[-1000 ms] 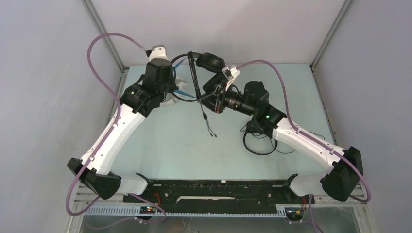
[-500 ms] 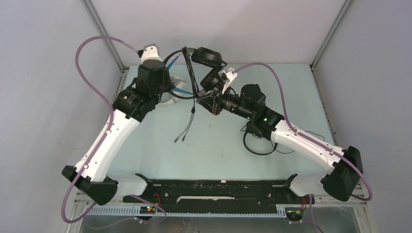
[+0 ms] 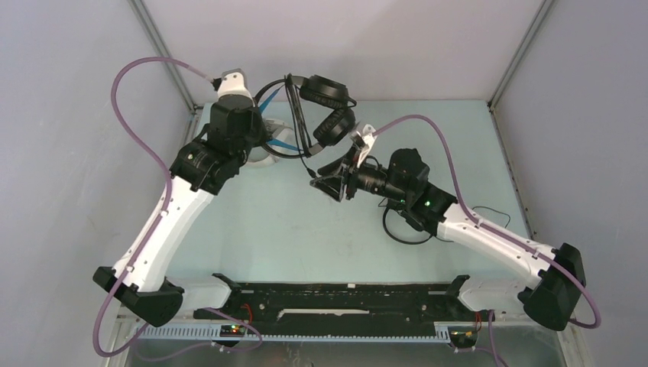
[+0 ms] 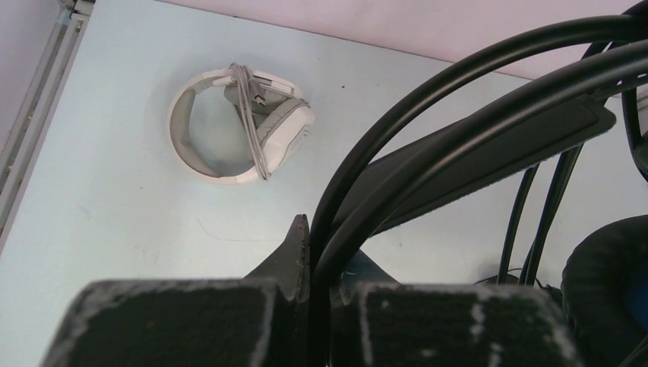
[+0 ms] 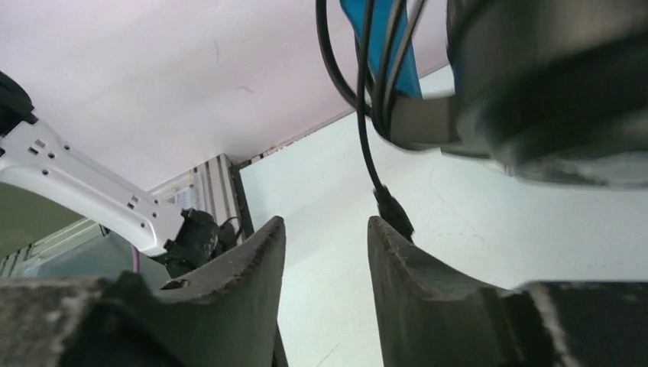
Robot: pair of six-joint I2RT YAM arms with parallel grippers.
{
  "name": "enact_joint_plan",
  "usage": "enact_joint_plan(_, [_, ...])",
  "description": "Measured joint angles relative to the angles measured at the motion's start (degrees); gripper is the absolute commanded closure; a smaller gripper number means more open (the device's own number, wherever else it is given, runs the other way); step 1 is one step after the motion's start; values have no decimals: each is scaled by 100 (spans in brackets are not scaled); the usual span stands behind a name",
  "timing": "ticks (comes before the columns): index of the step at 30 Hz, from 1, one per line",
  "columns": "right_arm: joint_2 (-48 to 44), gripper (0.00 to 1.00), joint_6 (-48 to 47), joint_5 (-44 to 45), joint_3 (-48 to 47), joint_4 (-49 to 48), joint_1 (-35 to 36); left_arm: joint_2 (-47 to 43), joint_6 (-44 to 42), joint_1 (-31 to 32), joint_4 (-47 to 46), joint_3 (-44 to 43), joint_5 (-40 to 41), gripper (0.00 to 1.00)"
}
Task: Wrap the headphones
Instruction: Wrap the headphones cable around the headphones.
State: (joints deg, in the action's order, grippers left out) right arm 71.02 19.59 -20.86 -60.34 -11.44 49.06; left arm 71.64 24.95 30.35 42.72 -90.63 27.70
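The black headphones (image 3: 327, 107) with blue lining (image 5: 378, 46) hang in the air at the back of the table. My left gripper (image 4: 321, 256) is shut on their thin black headband (image 4: 458, 84), and in the top view the left gripper (image 3: 264, 134) sits just left of them. Cable (image 3: 296, 115) is looped round the band. My right gripper (image 3: 325, 182) is open just below the ear cups, nothing between its fingers; the cable's plug (image 5: 393, 208) dangles behind the right gripper (image 5: 325, 229). White-grey headphones (image 4: 237, 122) lie on the table, their cable wound round them.
A slim black headset (image 3: 409, 225) with loose cord lies under the right forearm. The back wall (image 3: 344, 46) and the frame posts (image 3: 164, 53) stand close behind the lifted headphones. The table (image 3: 275, 222) is pale blue-green.
My right gripper has opened, let go of the cable and drawn back towards the lower right. The cable's free end, which dangled low, is now hidden behind the right gripper. The left arm shifted slightly left.
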Motion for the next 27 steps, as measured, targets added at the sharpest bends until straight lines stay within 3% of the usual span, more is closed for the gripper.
enact_joint_plan(7, [-216,32,-592,24,1058,-883,0,-33,-57,0,114,-269,-282,100])
enact_joint_plan(16, [339,31,-1377,-55,1239,-2175,0,-28,-103,0,208,-745,-632,100])
enact_joint_plan(19, [625,25,-1534,-136,1241,-2612,0,-2,-107,0,304,-907,-704,100])
enact_joint_plan(27, [1152,27,-1705,-610,1241,-3672,0,70,-116,2,426,-1093,-721,100])
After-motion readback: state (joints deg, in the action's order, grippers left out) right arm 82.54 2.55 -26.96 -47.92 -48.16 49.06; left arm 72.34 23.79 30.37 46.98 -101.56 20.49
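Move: The cable splitter, hanging from the headphones, is about 2 cm ahead of the open right hand, 2 cm left and 2 cm above; the nearer ear cup is roughly 10 cm ahead, 2 cm right and 7 cm above. The cable bundle lies some 11 cm ahead, 5 cm left and 8 cm above. From the left hand, which grips the headband, the splitter is about 8 cm back, 10 cm right and 8 cm below. Right hand opens, rolls and sinks about 5 cm, then reaches left around hanging cable; left hand raises headphones similarly. ##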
